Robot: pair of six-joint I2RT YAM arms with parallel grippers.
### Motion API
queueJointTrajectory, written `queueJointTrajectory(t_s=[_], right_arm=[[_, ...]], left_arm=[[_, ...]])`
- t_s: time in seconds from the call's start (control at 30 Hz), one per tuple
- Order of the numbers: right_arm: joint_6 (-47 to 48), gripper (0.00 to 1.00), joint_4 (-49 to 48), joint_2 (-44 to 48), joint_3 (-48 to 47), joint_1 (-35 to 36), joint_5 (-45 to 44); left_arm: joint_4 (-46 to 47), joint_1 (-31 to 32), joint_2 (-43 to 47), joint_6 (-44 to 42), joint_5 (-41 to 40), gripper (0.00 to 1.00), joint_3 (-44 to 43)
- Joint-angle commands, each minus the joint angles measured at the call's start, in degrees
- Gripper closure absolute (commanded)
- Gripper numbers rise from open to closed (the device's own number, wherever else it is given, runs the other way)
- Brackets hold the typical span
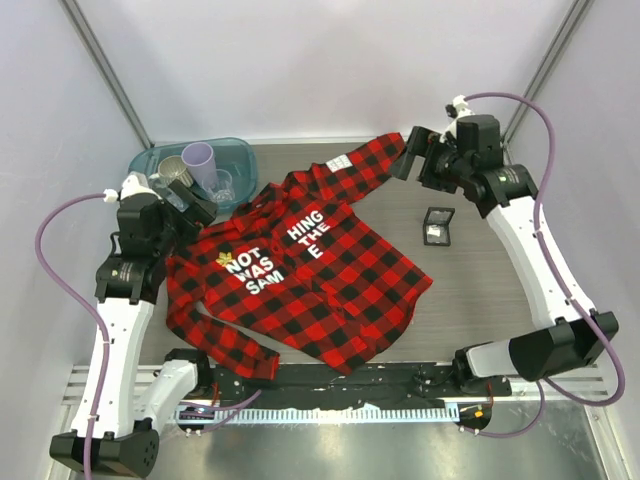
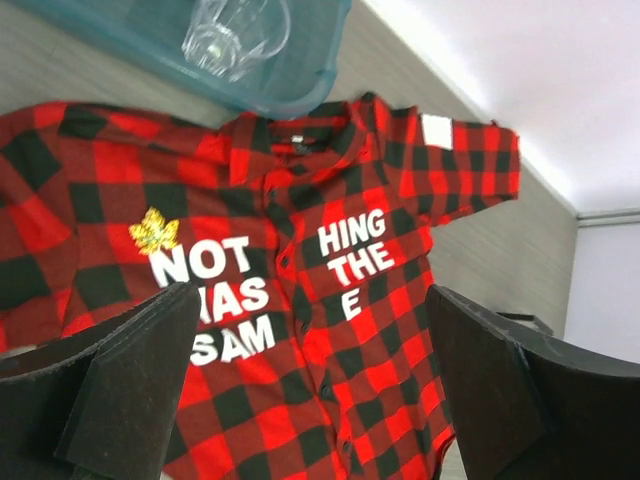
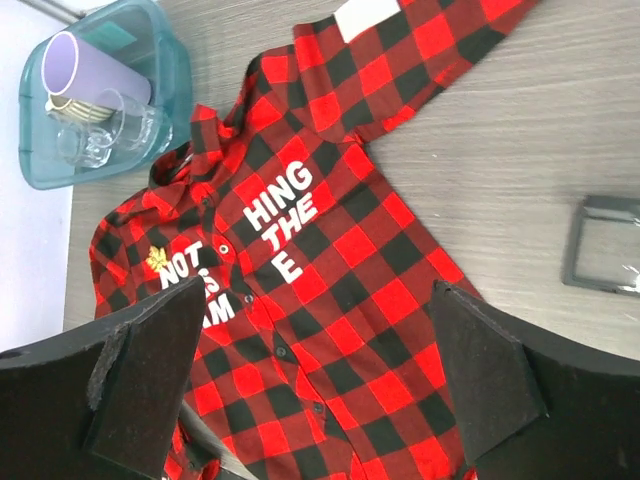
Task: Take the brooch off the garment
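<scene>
The red-and-black plaid garment (image 1: 300, 270) lies flat on the table with white lettering. It also shows in the left wrist view (image 2: 330, 340) and the right wrist view (image 3: 340, 270). The tiny gold leaf-shaped brooch (image 1: 224, 260) is pinned just above the word NOT; it also shows in the left wrist view (image 2: 153, 232) and the right wrist view (image 3: 156, 260). My left gripper (image 1: 193, 203) is open and empty, held above the garment's left shoulder. My right gripper (image 1: 408, 152) is open and empty, above the garment's far sleeve near the white label (image 1: 339, 162).
A teal bin (image 1: 238, 160) at the back left holds a purple cup (image 1: 198, 161), a metal cup and a clear glass (image 2: 228, 35). A small black square box (image 1: 437, 226) sits on the table right of the garment.
</scene>
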State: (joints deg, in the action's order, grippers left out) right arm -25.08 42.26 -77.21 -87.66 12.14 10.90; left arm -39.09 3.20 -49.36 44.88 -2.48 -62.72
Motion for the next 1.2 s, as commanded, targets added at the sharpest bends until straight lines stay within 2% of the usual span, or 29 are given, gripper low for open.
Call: queueJointTrajectory(t_s=[0.0, 0.1, 0.13, 0.3, 0.4, 0.47, 0.5, 0.57, 0.6, 0.63, 0.67, 0.7, 0.73, 0.77, 0.87, 0.9, 1.0, 1.17], right_arm=[[-2.4, 0.00, -6.1, -4.3, -3.2, 3.2, -0.3], [-9.3, 0.00, -17.1, -7.9, 0.8, 3.4, 9.5], [-10.9, 0.00, -23.6, -8.7, 2.0, 5.3, 11.1], [-17.9, 0.00, -32.3, -20.0, 0.0, 11.4, 9.3], [-17.5, 0.00, -35.1, -25.5, -4.3, 16.8, 7.1], [-14.8, 0.01, -35.1, -31.1, -8.7, 21.1, 5.2], [-14.0, 0.04, -35.4, -33.2, -10.2, 22.3, 4.9], [-12.2, 0.08, -35.9, -38.3, -14.0, 24.7, 4.7], [-11.8, 0.13, -36.0, -39.8, -15.3, 26.4, 4.6], [-11.7, 0.15, -36.5, -41.3, -16.3, 27.2, 4.7], [-11.7, 0.19, -36.7, -44.1, -18.2, 27.8, 4.9], [-11.9, 0.28, -36.7, -45.3, -19.0, 28.7, 5.4], [-12.3, 0.30, -37.2, -46.5, -19.8, 29.8, 6.1], [-12.5, 0.33, -37.8, -48.5, -20.6, 30.6, 6.9], [-13.7, 0.57, -39.4, -51.9, -22.2, 32.9, 9.5], [-13.9, 0.61, -39.5, -52.7, -22.6, 33.5, 10.4], [-14.6, 0.67, -40.1, -55.1, -23.6, 35.3, 12.7], [-14.3, 0.78, -39.8, -57.1, -22.5, 36.3, 13.5]], left_arm=[[-8.3, -0.1, -0.7, 1.8, -1.5, 0.00, -2.1], [-12.0, -0.1, -4.0, 5.3, 0.7, 0.01, -2.4], [-12.1, -0.1, -5.1, 6.0, 1.6, 0.02, -2.1], [-11.9, -0.1, -12.8, 9.0, 3.5, 0.13, -1.9], [-11.2, -0.1, -15.7, 10.8, -2.1, 0.13, -0.9], [-10.7, -0.1, -17.5, 11.1, -6.0, 0.19, 0.1], [-10.0, -0.1, -20.1, 10.4, -7.2, 0.29, 0.1], [-9.3, -0.1, -23.0, 9.3, -9.5, 0.32, -0.4], [-9.2, -0.4, -24.7, 9.0, -9.8, 0.41, -1.1], [-9.0, -0.5, -27.3, 8.7, -9.7, 0.46, -1.4], [-8.7, -0.6, -28.2, 8.5, -9.0, 0.48, -1.6], [-7.3, -0.6, -29.1, 8.3, -8.8, 0.53, -1.4], [-7.0, -0.7, -30.7, 8.0, -8.4, 0.56, -1.2], [-6.9, -1.0, -31.6, 8.4, -8.3, 0.57, -1.2], [-5.1, -1.7, -35.2, 7.9, -6.9, 0.65, -1.3], [-4.7, -2.1, -36.3, 7.3, -5.3, 0.67, -1.6], [-4.3, -2.7, -39.5, 7.1, -4.3, 0.71, -2.5], [-0.5, -2.9, -42.2, 5.7, -2.7, 0.72, -2.7]])
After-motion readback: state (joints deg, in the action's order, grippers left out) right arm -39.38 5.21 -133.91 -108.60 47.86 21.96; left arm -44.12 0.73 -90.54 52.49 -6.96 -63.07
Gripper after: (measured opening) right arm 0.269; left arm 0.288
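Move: The gold leaf brooch lies almost straight below the left hand, about 3 cm ahead and 28 cm down. From the right hand it is some 47 cm to the left, 4 cm back and 30 cm down. The "NOT WAS SAM" lettering is centred about 7 cm right of the brooch and 3 cm nearer; the "HING THE" lettering about 20 cm right and 6 cm farther out. The tub stands about 20 cm beyond the brooch and 10 cm left. Sinking some 22 cm while easing a little forward, the left hand tips about 45 degrees downward until its fingers point at the brooch from just above. The right hand sweeps left about 40 cm over the shirt, bowing outward and back again as it drops some 20 cm and turns counter-clockwise, towards the brooch's right side. Both grippers narrow from wide open to roughly a third, touching nothing yet. ##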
